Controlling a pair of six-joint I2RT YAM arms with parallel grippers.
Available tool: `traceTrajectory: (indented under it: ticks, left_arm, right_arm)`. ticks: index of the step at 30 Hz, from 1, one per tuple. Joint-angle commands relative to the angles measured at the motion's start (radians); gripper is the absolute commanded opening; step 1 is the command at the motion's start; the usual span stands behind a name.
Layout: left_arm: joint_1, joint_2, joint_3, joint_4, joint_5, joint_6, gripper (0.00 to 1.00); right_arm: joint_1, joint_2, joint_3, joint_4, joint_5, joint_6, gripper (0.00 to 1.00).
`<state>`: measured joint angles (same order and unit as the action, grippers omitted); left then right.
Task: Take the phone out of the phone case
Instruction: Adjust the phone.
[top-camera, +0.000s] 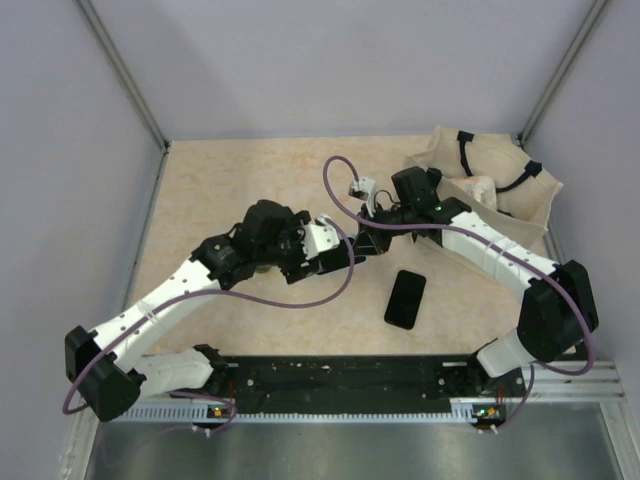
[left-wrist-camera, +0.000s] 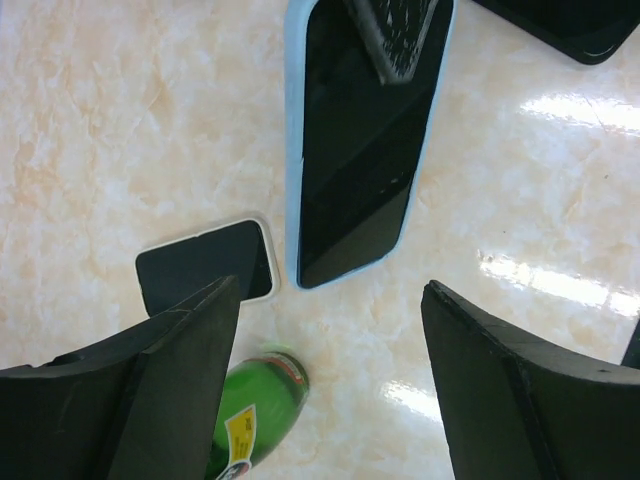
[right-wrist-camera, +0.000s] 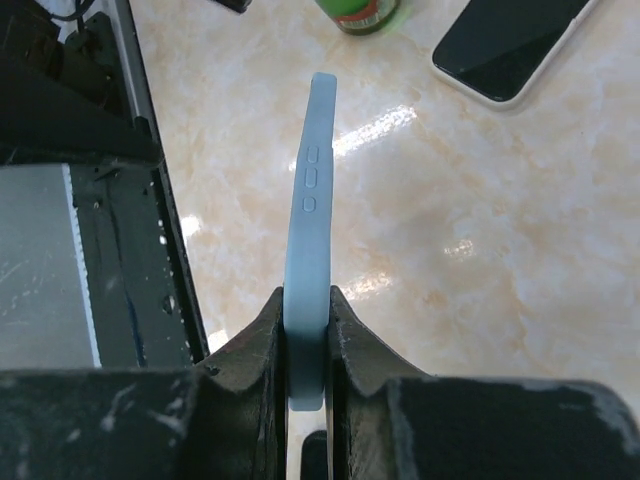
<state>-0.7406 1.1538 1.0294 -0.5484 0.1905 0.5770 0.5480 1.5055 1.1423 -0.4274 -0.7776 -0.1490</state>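
A light blue phone case (left-wrist-camera: 296, 150) hangs above the table with the phone's dark screen (left-wrist-camera: 355, 150) still set inside its rim. My right gripper (right-wrist-camera: 307, 300) is shut on the case (right-wrist-camera: 310, 200), seen edge-on with its side buttons showing. One of its fingers (left-wrist-camera: 395, 40) crosses the top of the screen in the left wrist view. My left gripper (left-wrist-camera: 330, 292) stands open just short of the case's lower end, with nothing between its fingers. From above, the two grippers (top-camera: 335, 258) (top-camera: 372, 218) nearly meet at mid-table, and the case is hard to make out there.
A second phone with a white rim (left-wrist-camera: 205, 265) lies flat beside the left finger, next to a green bottle (left-wrist-camera: 255, 405). A black phone (top-camera: 405, 298) lies nearer the front. A beige bag (top-camera: 490, 190) sits at the back right. The black rail (top-camera: 340, 375) runs along the near edge.
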Motion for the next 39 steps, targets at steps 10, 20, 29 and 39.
traceTrajectory:
  ticks: [10, 20, 29, 39]
  left_arm:
    - [0.273, -0.02, 0.172, -0.191, 0.561, -0.014, 0.8]
    - [0.274, 0.006, 0.123, 0.005, 0.722, -0.131, 0.8]
    - [0.274, 0.038, 0.089, 0.057, 0.742, -0.121, 0.78]
    - [0.308, 0.026, 0.006, 0.206, 0.895, -0.206, 0.74]
  right_arm:
    - [0.009, -0.171, 0.25, -0.313, -0.129, -0.313, 0.0]
    - [0.009, -0.179, 0.326, -0.353, -0.187, -0.32, 0.0]
    - [0.009, -0.212, 0.304, -0.309, -0.213, -0.291, 0.0]
    - [0.009, -0.251, 0.294, -0.254, -0.221, -0.261, 0.0]
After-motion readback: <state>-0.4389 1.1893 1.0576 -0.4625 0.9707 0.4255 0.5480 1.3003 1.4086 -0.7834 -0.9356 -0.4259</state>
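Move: My right hand already pinches the phone case by its right end. The middle of the case, phone still inside, lies about 6 cm to the left of that hand and 3 cm below it. From my open left hand it lies about 2 cm ahead, 7 cm to the right and 5 cm below. The bottle stands roughly 7 cm ahead of my left hand and 14 cm to its left; the small phone lies 16 cm ahead and 6 cm to the left, on the table. I keep the case pinched in my right hand and lift it about 13 cm, drawing back some 5 cm and turning it a little counter-clockwise. My empty left hand rises too, swinging briefly left, then back and right and down slightly, while it turns some 35 degrees to point right at the case. Its fingers stay wide, coming to straddle the case's free end across its thickness; a touch can't be made out. ##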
